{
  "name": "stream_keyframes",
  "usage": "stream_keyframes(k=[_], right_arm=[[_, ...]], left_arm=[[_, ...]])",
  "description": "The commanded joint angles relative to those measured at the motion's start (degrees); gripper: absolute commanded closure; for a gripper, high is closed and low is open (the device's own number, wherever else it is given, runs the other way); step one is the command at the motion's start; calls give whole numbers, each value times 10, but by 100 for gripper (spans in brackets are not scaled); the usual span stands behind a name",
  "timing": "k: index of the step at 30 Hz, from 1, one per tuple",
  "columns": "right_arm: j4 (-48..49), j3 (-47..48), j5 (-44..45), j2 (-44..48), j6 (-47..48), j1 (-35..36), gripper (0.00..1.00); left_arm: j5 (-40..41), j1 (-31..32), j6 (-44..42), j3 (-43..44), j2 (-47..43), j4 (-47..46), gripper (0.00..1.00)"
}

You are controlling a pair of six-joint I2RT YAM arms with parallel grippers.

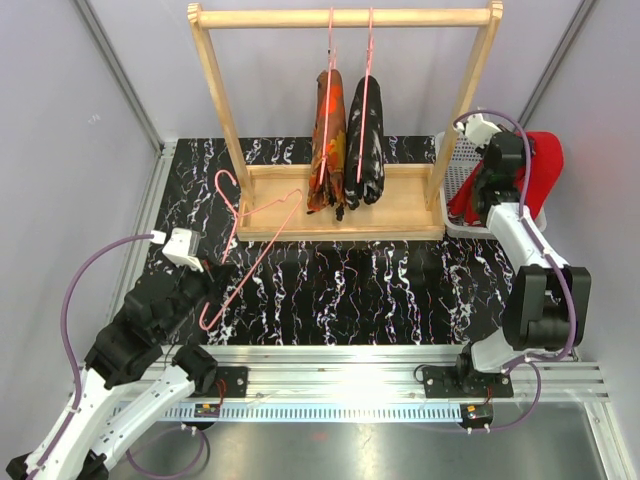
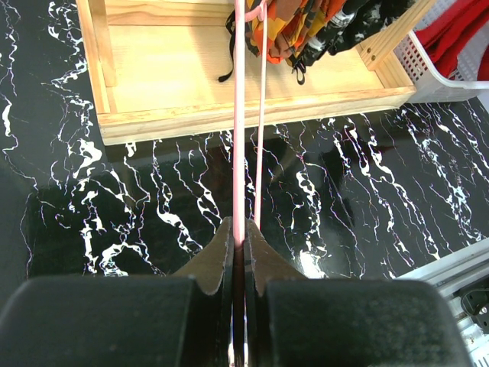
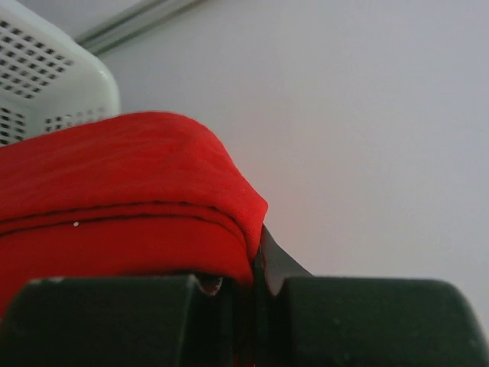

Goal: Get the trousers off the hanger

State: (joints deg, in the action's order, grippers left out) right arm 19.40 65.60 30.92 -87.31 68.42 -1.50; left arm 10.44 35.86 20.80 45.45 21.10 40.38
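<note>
An empty pink wire hanger (image 1: 262,232) slants over the black marbled table, and my left gripper (image 1: 212,283) is shut on its lower wire. In the left wrist view the pink hanger (image 2: 239,115) runs straight out from between the left gripper (image 2: 238,229) jaws. Two pairs of trousers hang on pink hangers from the wooden rack: camouflage orange-black trousers (image 1: 328,140) and black speckled trousers (image 1: 365,130). My right gripper (image 1: 480,195) is over the white basket (image 1: 455,170), shut on the red trousers (image 1: 545,160). Red trousers (image 3: 114,183) bunch against the right gripper (image 3: 256,245).
The wooden rack's top rail (image 1: 340,17) spans the back, and its tray base (image 1: 400,200) sits on the table. The perforated white basket (image 3: 46,61) stands at the back right beside the rack post. Grey walls close both sides.
</note>
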Motion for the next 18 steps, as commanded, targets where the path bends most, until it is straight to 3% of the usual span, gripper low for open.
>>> stream_keyframes(k=[1, 7, 11, 12, 13, 18], right_arm=[[-29, 38, -45, -19, -65, 11, 100], [-73, 17, -93, -37, -160, 12, 100], [-143, 49, -107, -60, -246, 11, 94], [-177, 54, -117, -60, -282, 11, 89], [-189, 60, -129, -60, -309, 12, 76], [-320, 121, -184, -62, -459, 11, 50]], left_arm=[[-9, 0, -1, -2, -5, -32, 100], [-7, 0, -1, -1, -1, -32, 100], [-7, 0, 0, 0, 5, -31, 100], [-6, 0, 0, -1, 4, -30, 100], [-6, 0, 1, -1, 3, -32, 100], [-6, 0, -1, 1, 6, -29, 100]])
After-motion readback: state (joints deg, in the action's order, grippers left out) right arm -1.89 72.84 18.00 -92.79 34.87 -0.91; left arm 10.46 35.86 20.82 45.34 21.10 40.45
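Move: Below the right hand, which already holds the red trousers, the white basket's middle lies roughly 5 cm to its left, 2 cm back and 22 cm down. The right post of the rack stands some 18 cm to the hand's left, level with it in reach; the black trousers hang about 34 cm left, also level in reach. From the left hand, the basket is about 27 cm ahead, 58 cm right and 16 cm lower. Lowering the red trousers into the basket, the right hand sinks about 9 cm while swinging some 5 cm left and edging 3 cm forward, rolling about 30 degrees so that its left side rises and the fingers tip downwards. Only near the end do the fingers open, to a bit under half, with the cloth still lying against them. ##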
